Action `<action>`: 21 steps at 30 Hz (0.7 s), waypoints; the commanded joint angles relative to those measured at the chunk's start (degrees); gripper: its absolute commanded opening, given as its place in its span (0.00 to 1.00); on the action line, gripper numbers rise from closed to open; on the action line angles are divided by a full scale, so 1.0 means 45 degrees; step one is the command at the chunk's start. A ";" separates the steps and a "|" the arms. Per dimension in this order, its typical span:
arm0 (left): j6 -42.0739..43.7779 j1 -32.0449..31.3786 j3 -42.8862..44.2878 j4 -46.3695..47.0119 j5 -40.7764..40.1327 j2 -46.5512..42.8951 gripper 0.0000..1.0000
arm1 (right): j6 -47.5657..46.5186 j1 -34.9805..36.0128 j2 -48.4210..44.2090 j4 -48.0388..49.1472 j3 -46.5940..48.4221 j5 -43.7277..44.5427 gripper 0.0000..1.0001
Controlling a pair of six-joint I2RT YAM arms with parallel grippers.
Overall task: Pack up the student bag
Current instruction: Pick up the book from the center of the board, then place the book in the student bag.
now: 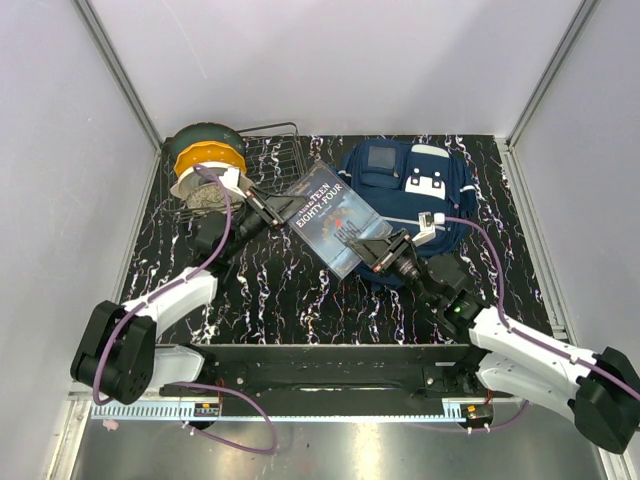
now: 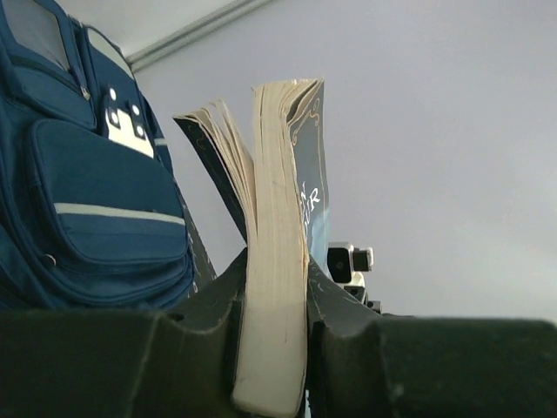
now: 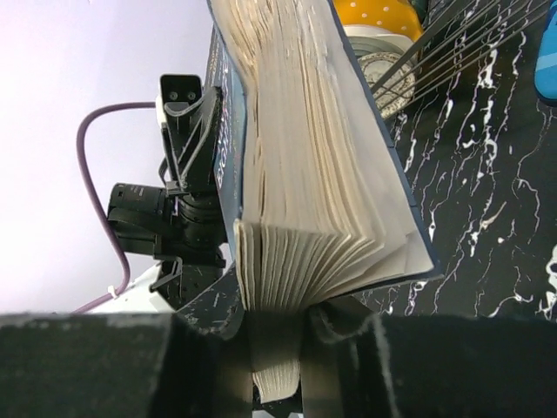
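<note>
A dark-covered paperback book (image 1: 335, 222) hangs tilted above the table between both arms. My left gripper (image 1: 272, 207) is shut on its upper left corner. In the left wrist view the page block (image 2: 277, 261) sits squeezed between the jaws of the left gripper (image 2: 271, 292). My right gripper (image 1: 378, 250) is shut on the lower right corner, where a bundle of fanned pages (image 3: 313, 174) is pinched in the right gripper (image 3: 277, 309). The student bag (image 1: 412, 185), navy with white patches, lies flat at the back right, partly under the book. Its front pockets (image 2: 96, 209) show in the left wrist view.
A wire rack (image 1: 272, 140) stands at the back, with a stack of yellow and green bowls and dishes at its left. A bright blue object (image 3: 548, 52) shows at the right wrist view's edge. White walls enclose the black marbled table (image 1: 280, 290).
</note>
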 commanded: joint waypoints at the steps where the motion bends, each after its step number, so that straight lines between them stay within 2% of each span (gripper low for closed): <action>1: 0.1041 -0.0727 0.0909 -0.0714 0.2916 -0.0113 0.36 | -0.0292 -0.0013 -0.1305 -0.0363 0.0821 0.1287 0.00; 2: 0.1585 -0.0727 0.1161 -0.1511 0.2956 -0.0171 0.52 | -0.0371 -0.0013 -0.1598 -0.0988 0.0880 0.1947 0.00; 3: 0.1842 -0.0727 0.1299 -0.1944 0.2956 -0.0230 0.65 | -0.0507 -0.0033 -0.2355 -0.2289 0.0958 0.2340 0.00; 4: 0.2134 -0.0708 0.1417 -0.2374 0.2821 -0.0327 0.84 | -0.0586 -0.0013 -0.2768 -0.2921 0.1017 0.2789 0.00; 5: 0.2853 -0.0727 0.1630 -0.3403 0.2723 -0.0502 0.87 | -0.0664 -0.0013 -0.3217 -0.3430 0.1037 0.3741 0.00; 7: 0.3773 -0.0747 0.2021 -0.4754 0.2353 -0.0698 0.91 | -0.0801 0.0006 -0.4604 -0.5400 0.1172 0.4858 0.00; 10: 0.6135 -0.0961 0.3114 -0.7547 0.1865 -0.0758 0.96 | -0.0822 -0.0013 -0.6304 -0.8427 0.1581 0.7124 0.00; 11: 0.7456 -0.1116 0.3774 -0.8927 0.1669 -0.0642 0.99 | -0.0705 -0.0013 -0.6675 -0.9170 0.1700 0.8154 0.00; 13: 0.8752 -0.1760 0.4481 -1.0049 0.1298 -0.0388 0.99 | -0.0335 -0.0013 -0.7652 -1.1260 0.2108 0.9136 0.00; 15: 1.0880 -0.2833 0.5749 -1.1961 0.0733 0.0256 0.99 | -0.0021 -0.0013 -0.8393 -1.3227 0.2441 1.0465 0.00; 17: 1.2789 -0.4040 0.6918 -1.3560 -0.0653 0.1073 0.99 | 0.0388 -0.0013 -0.8670 -1.4523 0.3105 1.1614 0.00; 18: 1.3207 -0.4357 0.7216 -1.3840 -0.0967 0.1368 0.99 | 0.0700 -0.0013 -0.8748 -1.5921 0.3378 1.1950 0.00; 21: 1.4322 -0.5101 0.7745 -1.3980 -0.1399 0.2287 0.99 | 0.1951 -0.0013 -0.8555 -1.8290 0.4414 1.2948 0.00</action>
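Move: Between the two hands, the Nineteen Eighty-Four book is still gripped at its corners. Its middle is about 7 cm right and 2 cm back from the left hand, and some 3 cm left and 5 cm ahead of the right hand, at about their height. From the right hand, the backpack's middle lies roughly 14 cm right, 8 cm ahead and 20 below. From the left hand, the dish rack stands about 13 cm left, 11 cm ahead and 20 lower. Opening wide, the left fingers let go of the book as that hand eases back and right, then sweeps on towards the backpack, about 10 cm right in all, rolling some 45 degrees with its left side rising. The right hand keeps its pinch on the near corner and swings the book to the right, about 22 cm and nearly level, gathering speed and turning clockwise some 45 degrees. ##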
